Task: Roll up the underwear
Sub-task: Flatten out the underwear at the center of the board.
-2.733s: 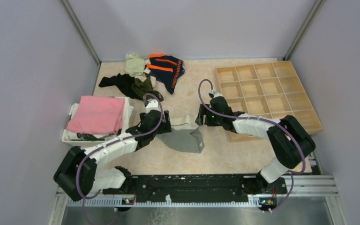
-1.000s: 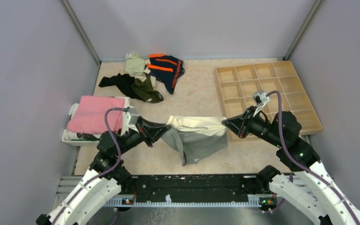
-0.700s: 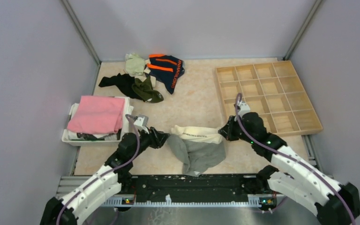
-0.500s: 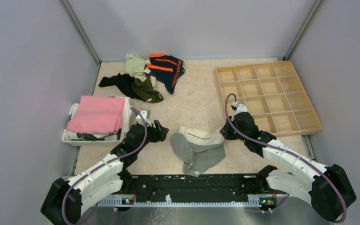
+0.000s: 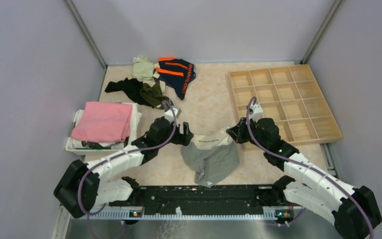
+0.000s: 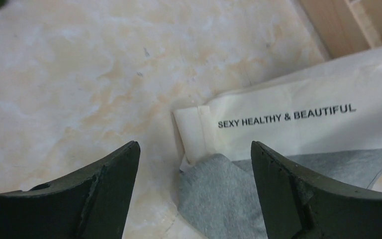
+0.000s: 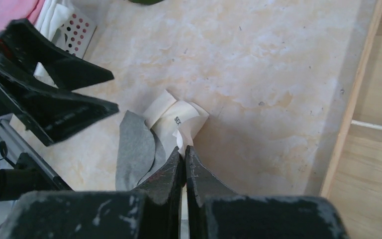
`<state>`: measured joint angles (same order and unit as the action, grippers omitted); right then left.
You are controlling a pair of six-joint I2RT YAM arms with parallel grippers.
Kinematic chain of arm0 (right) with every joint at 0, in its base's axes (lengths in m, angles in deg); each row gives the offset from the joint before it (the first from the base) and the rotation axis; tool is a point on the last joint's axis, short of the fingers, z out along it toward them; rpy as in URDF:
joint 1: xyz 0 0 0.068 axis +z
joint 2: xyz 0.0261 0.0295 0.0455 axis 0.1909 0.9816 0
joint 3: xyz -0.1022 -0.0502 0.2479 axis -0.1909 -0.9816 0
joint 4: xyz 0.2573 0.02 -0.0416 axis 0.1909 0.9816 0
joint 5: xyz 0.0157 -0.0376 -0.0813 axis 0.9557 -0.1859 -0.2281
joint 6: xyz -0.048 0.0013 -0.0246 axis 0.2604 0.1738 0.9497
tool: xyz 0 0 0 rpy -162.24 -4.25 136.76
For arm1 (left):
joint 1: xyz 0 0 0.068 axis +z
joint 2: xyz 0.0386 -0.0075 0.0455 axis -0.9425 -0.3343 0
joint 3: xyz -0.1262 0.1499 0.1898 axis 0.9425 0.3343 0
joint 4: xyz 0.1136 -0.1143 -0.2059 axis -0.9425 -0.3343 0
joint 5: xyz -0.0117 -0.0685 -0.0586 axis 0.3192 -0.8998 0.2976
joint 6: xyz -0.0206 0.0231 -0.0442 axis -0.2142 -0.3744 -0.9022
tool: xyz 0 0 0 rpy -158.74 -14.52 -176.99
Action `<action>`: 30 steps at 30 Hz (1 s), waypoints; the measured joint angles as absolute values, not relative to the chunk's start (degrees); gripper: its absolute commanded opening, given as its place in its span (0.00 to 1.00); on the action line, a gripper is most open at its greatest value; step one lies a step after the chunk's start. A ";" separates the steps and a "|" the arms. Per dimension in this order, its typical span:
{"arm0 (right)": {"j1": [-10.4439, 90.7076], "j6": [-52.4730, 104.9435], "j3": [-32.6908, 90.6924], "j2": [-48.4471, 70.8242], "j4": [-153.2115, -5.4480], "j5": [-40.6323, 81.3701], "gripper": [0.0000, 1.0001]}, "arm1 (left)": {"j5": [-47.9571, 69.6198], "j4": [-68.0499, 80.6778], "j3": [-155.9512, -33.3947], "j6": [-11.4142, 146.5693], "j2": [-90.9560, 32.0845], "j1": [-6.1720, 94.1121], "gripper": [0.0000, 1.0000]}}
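The grey underwear (image 5: 213, 160) with a cream lettered waistband (image 5: 210, 142) lies crumpled on the table between my two grippers. My left gripper (image 5: 185, 135) stands open at the waistband's left end; in the left wrist view its spread fingers (image 6: 110, 185) flank that end (image 6: 199, 130) and hold nothing. My right gripper (image 5: 233, 133) is shut on the waistband's right end, with cream cloth (image 7: 179, 119) pinched at its tips (image 7: 184, 150) and grey fabric (image 7: 134, 149) hanging to the left.
More underwear lies at the back left: a navy pair with orange stripes (image 5: 176, 72), an olive one (image 5: 155, 95), a dark one (image 5: 124, 87). A pink cloth (image 5: 103, 121) tops a white basket (image 5: 74, 144). A wooden compartment tray (image 5: 283, 99) sits at the right.
My left gripper has let go of the waistband's left end and opened. The stretched, lifted underwear has come down onto the table, and both grippers have drawn closer together.
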<state>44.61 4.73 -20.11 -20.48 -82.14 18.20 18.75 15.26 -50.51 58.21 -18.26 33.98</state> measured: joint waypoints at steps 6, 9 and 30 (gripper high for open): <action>44.61 4.91 -21.25 -20.51 -82.93 20.15 0.00 | 24.81 8.66 -57.84 62.34 -28.75 23.86 0.82; 44.61 4.84 -22.03 -20.55 -83.08 20.35 0.00 | 28.83 5.77 -63.47 64.20 -33.93 21.28 0.76; 44.61 4.89 -22.67 -21.53 -82.89 20.37 0.00 | 37.09 -4.28 -72.30 69.57 -46.89 17.98 0.46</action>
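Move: The waistband's free left end lies about 4 cm to the left hand's right, 1 cm back and 9 cm below. The grey body spreads nearer the base, its middle 9 cm right and 8 cm back, about as low; the olive cloth is some 14 cm left and 17 cm ahead. For the right hand, already pinching the other waistband end, that free end is roughly 14 cm left, 1 cm back, 12 cm down. Left hand sinks about 7 cm, shifting right to the waistband's free end, rolling and half closing; right keeps pinching. ##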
